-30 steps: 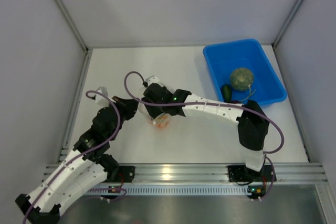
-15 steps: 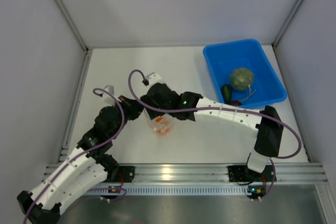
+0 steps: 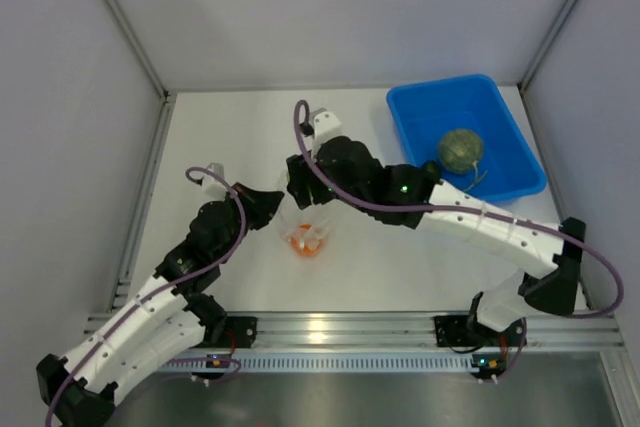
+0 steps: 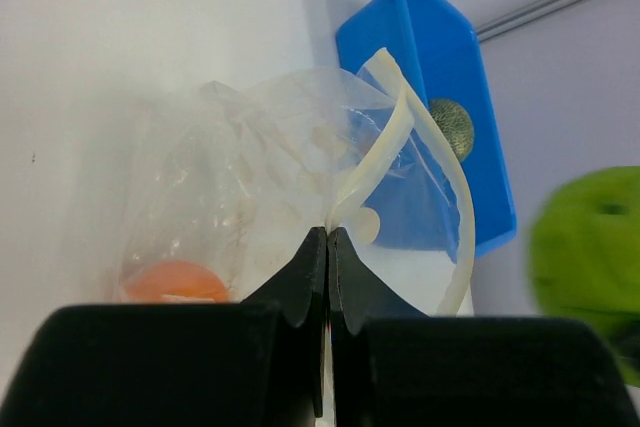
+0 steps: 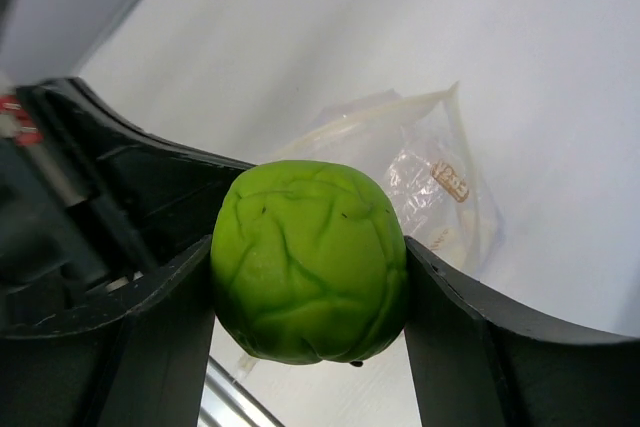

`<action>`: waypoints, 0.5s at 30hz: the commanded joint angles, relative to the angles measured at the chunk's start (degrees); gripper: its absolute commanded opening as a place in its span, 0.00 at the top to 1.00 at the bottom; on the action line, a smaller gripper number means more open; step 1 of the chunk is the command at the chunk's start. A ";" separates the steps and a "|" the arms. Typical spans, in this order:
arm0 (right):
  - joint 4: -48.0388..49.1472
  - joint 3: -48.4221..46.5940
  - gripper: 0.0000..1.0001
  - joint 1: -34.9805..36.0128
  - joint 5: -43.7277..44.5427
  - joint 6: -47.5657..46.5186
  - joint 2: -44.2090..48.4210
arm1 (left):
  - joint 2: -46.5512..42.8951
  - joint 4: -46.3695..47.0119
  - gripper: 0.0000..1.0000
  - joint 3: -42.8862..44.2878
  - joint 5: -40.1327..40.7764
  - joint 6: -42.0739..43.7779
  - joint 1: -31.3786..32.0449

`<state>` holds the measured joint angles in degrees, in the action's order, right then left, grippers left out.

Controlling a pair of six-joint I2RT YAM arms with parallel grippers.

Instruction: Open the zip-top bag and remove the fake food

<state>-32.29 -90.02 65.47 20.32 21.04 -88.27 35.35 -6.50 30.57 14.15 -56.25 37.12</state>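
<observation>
The zip-top bag (image 3: 308,230), clear crinkly plastic, lies on the white table with its mouth open. My left gripper (image 4: 328,237) is shut on the bag's rim strip. An orange (image 4: 175,282) rests inside the bag (image 4: 250,187). My right gripper (image 5: 308,269) is shut on a green bell pepper and holds it in the air above and beside the bag (image 5: 435,187). In the left wrist view the pepper (image 4: 590,257) shows blurred at the right edge. In the top view the right gripper (image 3: 300,185) hides the pepper.
A blue bin (image 3: 500,107) stands at the back right with a netted grey-green melon (image 3: 460,150) in it. The left wrist view shows the bin (image 4: 400,37) and melon (image 4: 452,127) behind the bag. Grey walls enclose the table on three sides.
My right gripper has risen out of the bag's mouth and drawn back toward the far side with the pepper. The left gripper has kept its hold on the rim.
</observation>
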 commanded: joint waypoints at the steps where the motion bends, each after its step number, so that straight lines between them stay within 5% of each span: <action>1: 1.27 -3.76 0.57 -0.96 2.18 -0.29 8.37 | 1.47 1.93 1.00 -0.33 0.26 -0.44 0.05; 8: -6.19 -4.21 0.58 -7.80 4.21 -2.05 15.13 | 0.86 1.93 1.00 0.02 0.09 -0.27 0.14; 15: -10.85 1.59 0.57 -29.76 4.38 -1.70 19.98 | -0.46 1.93 1.00 -0.86 0.35 0.00 0.14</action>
<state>-38.70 -90.28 41.95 23.27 19.94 -70.28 35.38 -6.63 30.50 14.24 -56.45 37.15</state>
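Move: The blue tray, where the green pepper in the right gripper is headed, has its middle about 38 cm to that hand's right, 20 cm farther out and 20 cm lower. In the tray, the melon lies some 39 cm right and 16 cm ahead, the dark green food about 32 cm right and 10 cm ahead. The zip-top bag is nearly straight below, its orange food 5 cm back and 1 cm right. From the left hand the tray is about 43 cm right, 21 cm ahead. Keep the green pepper gripped and lift the right hand clear above the bag, then swing it right and forward towards the blue tray: about 19 cm to the right in all, rising some 10 cm and easing level near the end. Let the wrist turn about 25 degrees clockwise on the way. Leave the left gripper shut on the bag's rim. ##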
